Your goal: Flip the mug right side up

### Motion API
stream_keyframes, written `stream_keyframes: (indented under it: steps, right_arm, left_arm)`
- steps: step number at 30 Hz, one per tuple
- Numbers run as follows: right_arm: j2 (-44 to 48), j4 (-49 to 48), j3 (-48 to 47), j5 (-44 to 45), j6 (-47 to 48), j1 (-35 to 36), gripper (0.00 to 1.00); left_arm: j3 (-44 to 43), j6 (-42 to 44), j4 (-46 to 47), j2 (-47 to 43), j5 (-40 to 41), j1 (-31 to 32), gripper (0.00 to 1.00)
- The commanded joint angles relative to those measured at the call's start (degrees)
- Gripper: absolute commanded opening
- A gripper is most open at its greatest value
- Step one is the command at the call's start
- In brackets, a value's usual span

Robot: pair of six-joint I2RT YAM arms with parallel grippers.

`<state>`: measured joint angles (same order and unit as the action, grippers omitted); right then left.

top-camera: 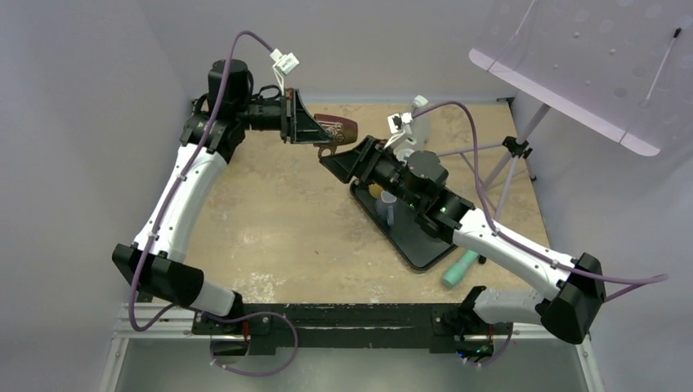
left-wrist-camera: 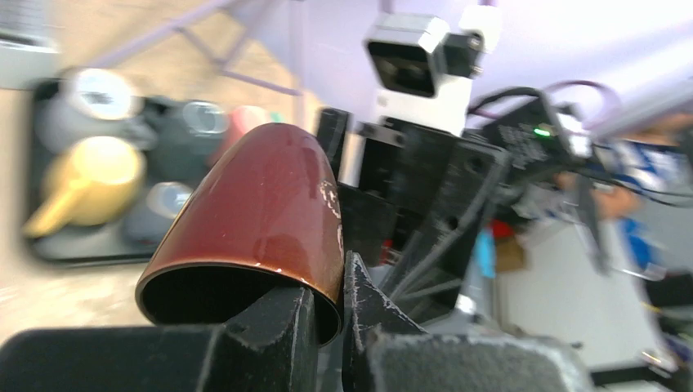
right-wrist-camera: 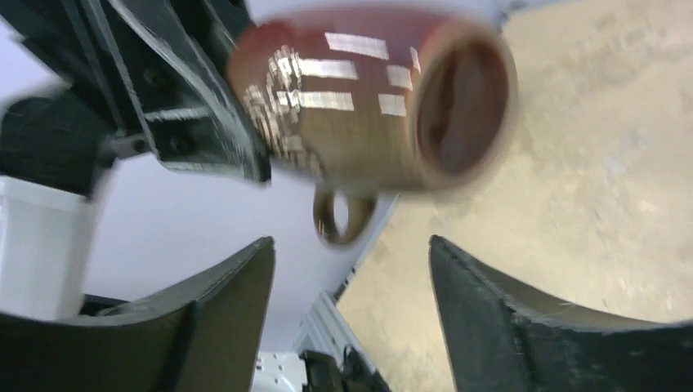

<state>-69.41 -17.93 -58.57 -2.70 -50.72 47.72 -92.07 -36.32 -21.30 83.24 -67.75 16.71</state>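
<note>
A glossy red-brown mug [top-camera: 338, 131] is held on its side in the air above the far part of the table, its handle [top-camera: 328, 150] pointing down. My left gripper [top-camera: 309, 127] is shut on the mug's rim, one finger inside the opening and one outside, as the left wrist view [left-wrist-camera: 339, 298] shows on the mug [left-wrist-camera: 261, 204]. My right gripper [top-camera: 345, 161] is open and empty just below and in front of the mug. In the right wrist view the mug [right-wrist-camera: 368, 98] and its handle [right-wrist-camera: 343, 216] hang above my open right gripper [right-wrist-camera: 351, 253].
A black tray [top-camera: 418, 247] holding several mugs lies under my right arm; it also shows in the left wrist view [left-wrist-camera: 41, 245]. A teal object [top-camera: 459, 268] lies by the tray's near end. A tripod [top-camera: 515, 151] with a tilted panel stands at the far right.
</note>
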Motion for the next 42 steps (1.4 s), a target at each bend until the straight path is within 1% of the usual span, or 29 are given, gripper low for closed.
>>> stream_keyframes:
  steps: [1,2,5,8,9,12,16,20,22,24,28,31,34,35,37,38,39,40,42]
  right_arm:
    - [-0.8,8.7,-1.3,2.5,3.0,0.0,0.78]
    - [-1.3,11.8,-1.9,3.5,3.7,0.0,0.79]
    - [-2.3,17.5,-3.1,4.7,6.0,0.0,0.83]
    - [-1.9,21.5,-3.4,6.2,7.7,0.1,0.86]
    - [-1.5,22.5,-3.4,6.7,8.2,0.0,0.86]
    - [-0.8,26.7,-3.8,9.7,9.1,0.1,0.86]
    - [0.1,30.7,-4.4,11.2,10.4,0.1,0.87]
    - [1.0,33.0,-3.8,12.0,10.6,0.1,0.87]
    - [1.2,33.5,-3.3,11.9,10.4,0.1,0.87]
    - [1.2,34.0,-2.8,11.9,10.2,0.1,0.87]
    - [1.5,34.6,-2.5,12.7,9.8,0.1,0.87]
    - [1.7,34.4,-2.0,12.8,9.6,0.0,0.87]
    - [1.5,35.6,-2.4,13.7,9.1,0.1,0.87]
    - [1.5,36.4,-2.6,14.8,8.9,0.1,0.87]
    - [0.9,39.4,-3.0,17.2,7.7,0.1,0.86]
    - [0.2,42.3,-3.6,18.2,6.9,0.1,0.86]
    - [-0.7,44.6,-4.1,20.1,6.7,0.1,0.86]
    - [-1.6,46.7,-4.5,21.7,6.5,0.1,0.85]
    - [-3.7,50.5,-5.3,25.0,5.9,0.1,0.83]
  left_arm:
    - [-12.6,30.0,-32.9,3.1,20.0,-1.0,0.00]
    - [-14.2,33.4,-36.5,4.6,22.8,-1.7,0.00]
    - [-15.8,42.6,-41.8,8.3,31.9,-3.6,0.00]
    - [-19.5,52.6,-46.9,15.8,45.7,-5.5,0.00]
    - [-20.7,54.7,-47.9,18.1,49.2,-6.1,0.00]
    - [-25.7,59.8,-51.4,25.5,54.1,-8.5,0.00]
    - [-35.5,64.9,-55.6,36.6,62.5,-10.7,0.00]
    - [-41.6,67.7,-57.4,44.1,64.8,-12.6,0.00]
    - [-43.1,68.7,-57.3,46.7,66.3,-12.9,0.00]
    - [-43.7,69.0,-56.8,48.8,66.9,-13.3,0.00]
    - [-44.0,68.7,-55.6,51.9,64.4,-14.7,0.00]
    - [-45.4,68.3,-56.0,55.0,65.1,-15.2,0.00]
    - [-44.9,67.9,-55.8,55.8,64.8,-15.4,0.00]
    - [-44.3,67.8,-55.3,55.7,64.7,-15.4,0.03]
    - [-43.4,67.7,-54.4,55.3,65.0,-15.5,0.13]
    - [-43.2,67.9,-54.0,55.2,65.4,-15.5,0.19]
    - [-43.3,67.9,-53.6,55.1,66.0,-15.5,0.29]
    - [-43.4,68.0,-53.2,54.8,66.6,-15.5,0.35]
    - [-43.8,68.1,-52.6,53.9,66.6,-15.5,0.44]
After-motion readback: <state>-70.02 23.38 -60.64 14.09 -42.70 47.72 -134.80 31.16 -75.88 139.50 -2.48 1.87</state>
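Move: The brown mug, held mouth-first by its rim in the left hand, goes to bare table about 20 cm ahead, 29 cm to the left and 38 cm below that hand. The green mug stands roughly 9 cm to the left of that spot and 3 cm nearer the base. For the emptied right hand, the small blue-grey mug lies about 6 cm ahead, 15 cm to the right and 35 cm down; the yellow mug stands 8 cm beyond the blue-grey one and 2 cm to its left. Down some 34 cm, leftward and forward in one fast swing, the left hand carries the brown mug to the table beside the green one, rolling about 80 degrees until its fingers point down, easing in at the end, then opening to free the rim. The right hand, already loosened, opens wider and sinks about 16 cm towards the tray, then also drifts right, its fingers tipping downward. ##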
